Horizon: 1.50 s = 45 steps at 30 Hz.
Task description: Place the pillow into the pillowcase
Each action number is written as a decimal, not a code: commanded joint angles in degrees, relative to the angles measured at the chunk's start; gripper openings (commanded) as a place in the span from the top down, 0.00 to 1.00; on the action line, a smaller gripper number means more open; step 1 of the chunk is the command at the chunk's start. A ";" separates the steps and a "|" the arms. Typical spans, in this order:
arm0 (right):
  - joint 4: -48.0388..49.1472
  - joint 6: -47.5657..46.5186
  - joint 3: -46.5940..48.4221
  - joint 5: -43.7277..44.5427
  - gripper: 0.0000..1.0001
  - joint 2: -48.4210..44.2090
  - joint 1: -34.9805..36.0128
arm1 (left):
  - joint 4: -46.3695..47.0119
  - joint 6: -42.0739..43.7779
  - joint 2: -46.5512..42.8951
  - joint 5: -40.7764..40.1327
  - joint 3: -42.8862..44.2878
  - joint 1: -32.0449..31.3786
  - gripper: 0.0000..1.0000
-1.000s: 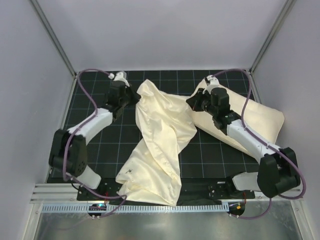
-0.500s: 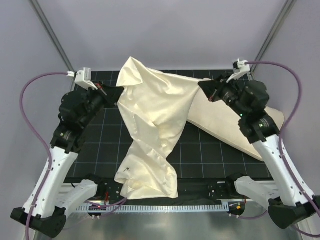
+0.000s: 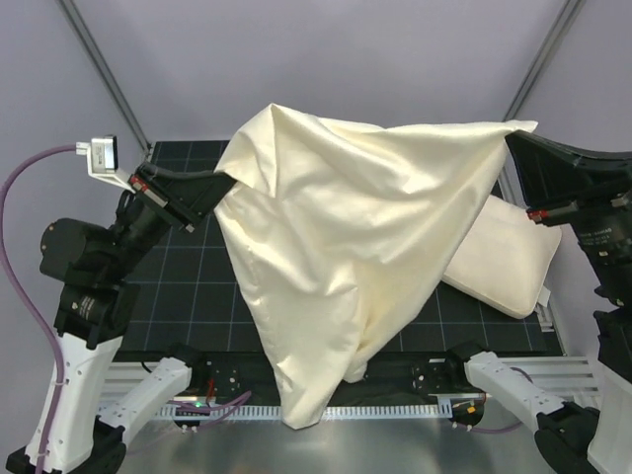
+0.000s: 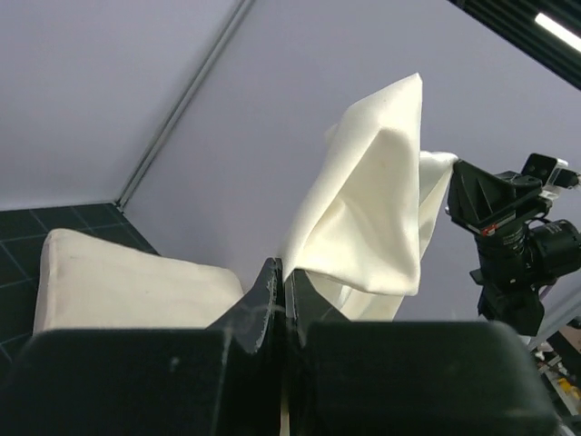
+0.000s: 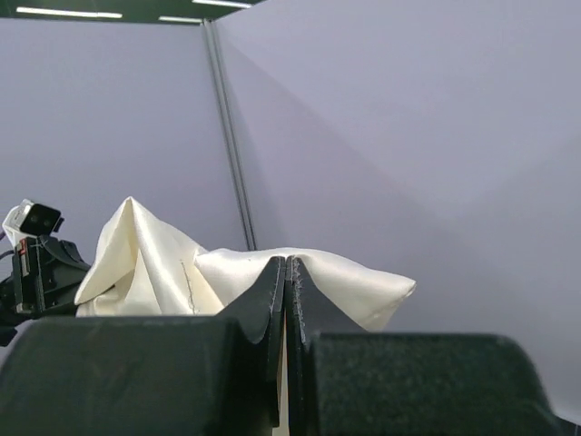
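The pillowcase (image 3: 346,247), a thin cream sack, hangs spread in the air between both arms. My left gripper (image 3: 225,183) is shut on its left top corner, seen in the left wrist view (image 4: 372,209). My right gripper (image 3: 515,138) is shut on its right top corner, seen in the right wrist view (image 5: 300,272). Its lower end droops over the front rail. The pillow (image 3: 499,257), a thick cream cushion, lies flat on the mat at the right, partly hidden behind the pillowcase; it also shows in the left wrist view (image 4: 118,282).
A black gridded mat (image 3: 197,286) covers the table. Grey walls with metal corner posts (image 3: 109,84) enclose the back and sides. A metal rail (image 3: 395,410) runs along the front edge by the arm bases.
Both arms rose and moved apart, lifting the pillowcase off the mat and stretching it wide in the air. The pillow stayed in place.
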 commanded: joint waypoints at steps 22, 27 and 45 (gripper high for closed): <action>28.26 8.07 -9.12 -14.74 0.96 42.61 4.15 | 1.50 -6.28 8.07 -20.89 -31.79 28.78 1.00; 28.80 8.41 11.25 -14.92 0.96 62.20 8.64 | 4.14 -6.47 10.36 -23.94 -31.62 35.65 1.00; 14.84 4.21 -10.05 -1.30 0.06 42.22 7.41 | -13.60 11.20 9.29 -27.92 -18.09 26.02 0.00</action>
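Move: I hold the far edge of the pillowcase stretched high between both hands. The bare table spot for my left hand's corner lies about 21 cm ahead, 20 cm left and 50 cm below it; the pillow is some 19 cm ahead, 37 cm right and 46 cm below. My right hand's spot is roughly 37 cm ahead, 29 cm left and 59 cm below, with the pillow about 22 cm ahead, 12 cm right and 55 cm below. I sweep the held pillowcase down, forward and leftward over the table. My left hand drops about 32 cm while its wrist tips down and turns counter-clockwise; my right hand reaches some 37 cm forward, also going left and down. Near the far left end both sets of fingers open wide and let go; then left rises, right draws back and rightward. ##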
